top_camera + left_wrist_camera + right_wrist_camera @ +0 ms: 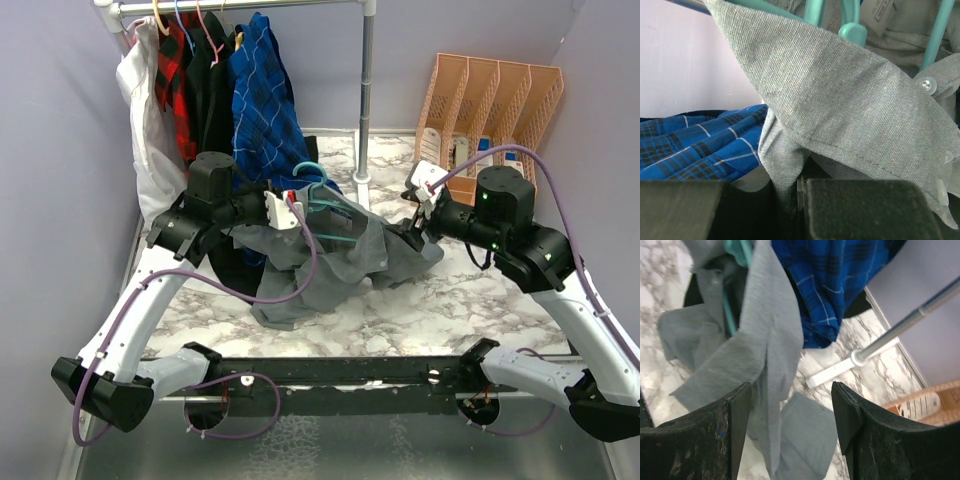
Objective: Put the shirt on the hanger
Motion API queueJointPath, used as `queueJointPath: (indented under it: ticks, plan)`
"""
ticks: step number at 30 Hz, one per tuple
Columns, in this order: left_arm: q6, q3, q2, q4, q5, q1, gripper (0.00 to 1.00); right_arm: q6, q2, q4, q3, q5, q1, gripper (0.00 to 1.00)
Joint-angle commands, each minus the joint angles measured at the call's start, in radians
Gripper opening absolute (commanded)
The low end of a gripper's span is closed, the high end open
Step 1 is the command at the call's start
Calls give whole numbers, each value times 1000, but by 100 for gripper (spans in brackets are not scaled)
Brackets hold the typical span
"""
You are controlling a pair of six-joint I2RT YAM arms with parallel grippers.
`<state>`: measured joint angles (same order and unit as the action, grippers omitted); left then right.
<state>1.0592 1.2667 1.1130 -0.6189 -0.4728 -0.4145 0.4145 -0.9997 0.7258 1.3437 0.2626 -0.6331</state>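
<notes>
The grey shirt [335, 262] hangs in a bunch above the marble table, with the teal hanger [328, 207] threaded in at its collar. My left gripper [297, 212] is shut on a fold of the shirt [840, 95] near the collar, and the cloth is pinched between its fingers [865, 210]. The hanger's arms [852, 27] show just above that fold. My right gripper [412, 232] is at the shirt's right side. In the right wrist view its jaws stand open [790, 415], and a hanging strip of shirt [770, 355] runs down between them, close to the left finger [737, 425].
A clothes rack pole [367, 90] stands at the back with a blue plaid shirt [262, 95], a red-and-black plaid shirt [176, 60] and a white garment [148, 110]. An orange file organizer [490, 100] sits at the back right. The rack's white foot [835, 372] lies on the table.
</notes>
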Motion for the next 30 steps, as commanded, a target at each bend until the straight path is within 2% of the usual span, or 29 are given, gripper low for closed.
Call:
queueJointPath:
  ticks: [1,8,12,17,30]
  plan:
    - [22,2,-3,5,-60,0,0,-25,4,33,30,210,0,65]
    - [29,5,7,10,-66,0,0,-17,11,22,-95,241,0,64]
    - [30,4,1,8,-68,0,0,-5,2,-25,-137,227,0,57]
    - [26,3,0,7,-76,0,0,-3,-53,-81,-129,272,0,44]
    - [13,0,24,5,-79,0,0,-52,-182,-198,-47,415,0,40]
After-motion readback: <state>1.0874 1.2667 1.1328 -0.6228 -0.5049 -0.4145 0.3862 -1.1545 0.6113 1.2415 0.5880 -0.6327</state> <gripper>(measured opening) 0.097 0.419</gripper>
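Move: The shirt's raised fold beside the hanger lies about 8 cm to the right hand's left, level fore and aft, and some 7 cm below it. The hanger's body is about 12 cm left and 4 cm ahead of that hand, 5 cm lower; the rack post's foot is roughly 13 cm ahead and 5 cm left, far below. From the left hand, still pinching shirt cloth, the fold is about 15 cm right, 4 cm back and 4 cm lower. The right hand sinks about 6 cm, then swings left, narrowing its fingers around the fold; the left keeps hold. ##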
